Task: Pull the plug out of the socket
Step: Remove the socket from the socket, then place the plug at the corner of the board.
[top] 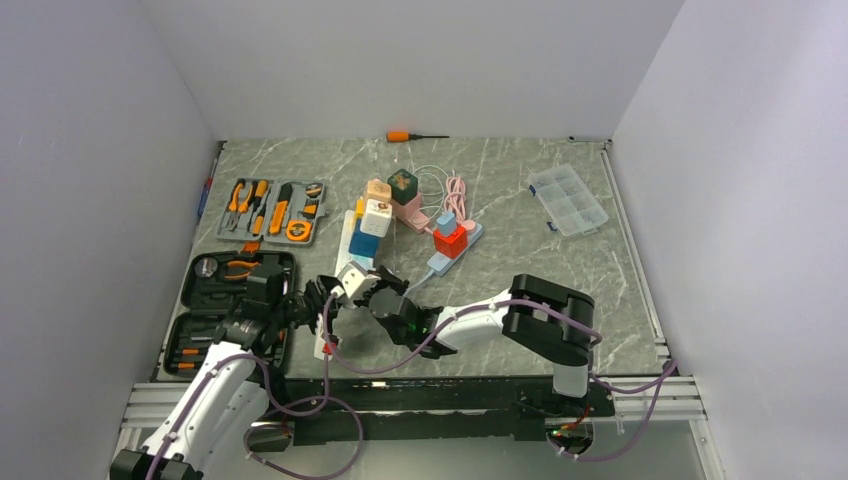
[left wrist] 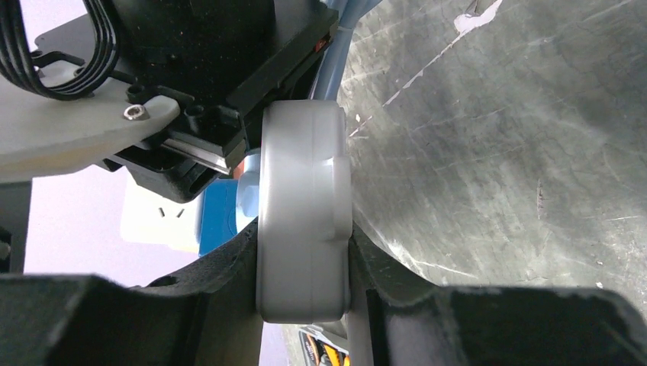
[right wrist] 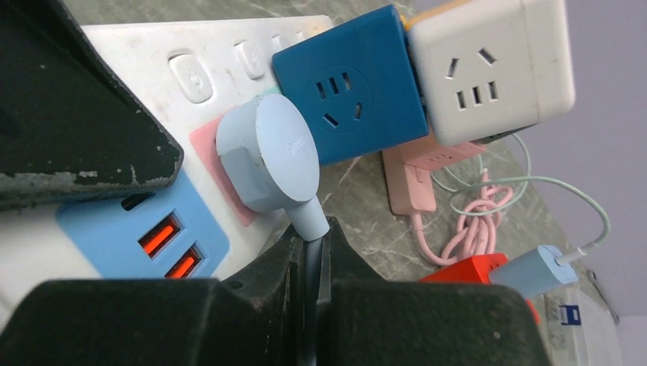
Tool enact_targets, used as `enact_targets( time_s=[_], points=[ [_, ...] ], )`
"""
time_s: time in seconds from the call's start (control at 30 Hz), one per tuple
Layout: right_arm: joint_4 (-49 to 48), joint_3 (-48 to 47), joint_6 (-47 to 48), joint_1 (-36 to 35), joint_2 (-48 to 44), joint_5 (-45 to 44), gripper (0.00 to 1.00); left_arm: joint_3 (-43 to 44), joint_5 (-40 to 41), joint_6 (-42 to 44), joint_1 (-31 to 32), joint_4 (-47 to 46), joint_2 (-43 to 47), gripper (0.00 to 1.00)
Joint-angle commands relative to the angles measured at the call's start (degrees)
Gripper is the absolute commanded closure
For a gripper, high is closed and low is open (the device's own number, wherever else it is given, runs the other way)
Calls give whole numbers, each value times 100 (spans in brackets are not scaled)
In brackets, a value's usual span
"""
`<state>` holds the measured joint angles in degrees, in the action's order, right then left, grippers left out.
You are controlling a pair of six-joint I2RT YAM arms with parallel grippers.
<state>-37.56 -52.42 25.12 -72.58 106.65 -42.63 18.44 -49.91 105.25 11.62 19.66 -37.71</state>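
Observation:
A light blue plug [right wrist: 267,156] sits in the pink socket of a white power strip [right wrist: 130,53]. My right gripper [right wrist: 313,252] is shut on the plug's cable just below the plug body. My left gripper [left wrist: 304,263] is shut on the edge of the white power strip [left wrist: 301,191], seen edge-on. In the top view both grippers meet over the strip's near part: the left gripper [top: 318,298] is on the left and the right gripper [top: 373,290] is on the right. The plug [top: 352,278] lies between them.
A blue cube adapter [right wrist: 347,95] and a white cube adapter [right wrist: 488,69] sit on the strip beyond the plug. A pink strip with coiled cable [right wrist: 458,221] and a red cube [right wrist: 473,271] lie right. Tool cases [top: 270,210] lie left, a clear box [top: 568,198] far right.

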Motion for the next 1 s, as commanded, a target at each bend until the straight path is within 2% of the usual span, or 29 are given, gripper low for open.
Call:
enact_targets(
  time_s=[0.0,0.1,0.3,0.5,0.57,0.63,0.73,0.87,0.97],
  points=[
    [-2472,-178,543,10,-69,-858,100,214,83,144,151,850,-218,100],
    [-3030,-153,814,60,-2,-1103,100,216,168,225,178,980,-249,100],
    [-2875,-104,497,134,-141,-1090,100,99,227,198,209,980,-182,100],
    [-2080,483,-160,-6,-632,-965,100,-341,316,-581,210,-122,36,100],
    [-1446,874,-759,-79,-953,-889,100,-666,426,-865,215,-760,134,100],
    [-176,1179,-1646,-117,-1456,-494,100,-949,523,-1221,211,-1365,188,100],
    [1230,1530,-2858,-176,-2039,309,100,-1066,691,-1435,212,-1597,44,100],
    [2534,1779,-3857,-364,-2482,918,100,-1285,761,-1852,209,-2329,-74,100],
    [3151,1952,-4523,-480,-2824,1261,99,-1242,766,-2074,215,-2293,-213,100]
  ],
)
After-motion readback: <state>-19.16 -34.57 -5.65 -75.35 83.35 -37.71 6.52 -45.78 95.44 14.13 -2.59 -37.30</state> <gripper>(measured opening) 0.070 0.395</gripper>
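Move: The right hand already pinches the neck of the light-blue round plug, whose body lies about 3 cm ahead and 1 cm to the left of it, roughly level. The blue cube socket stands some 8 cm ahead, straight in line and 1 cm higher; the strip's USB panel lies level fore-and-aft, about 3 cm left and 2 cm lower. From the left hand, holding the strip's near end, the plug is about 5 cm ahead, 4 cm right, 1 cm up. Right hand pulls the still-pinched plug up 5 cm, then 10 back, down and right; left keeps the strip. ##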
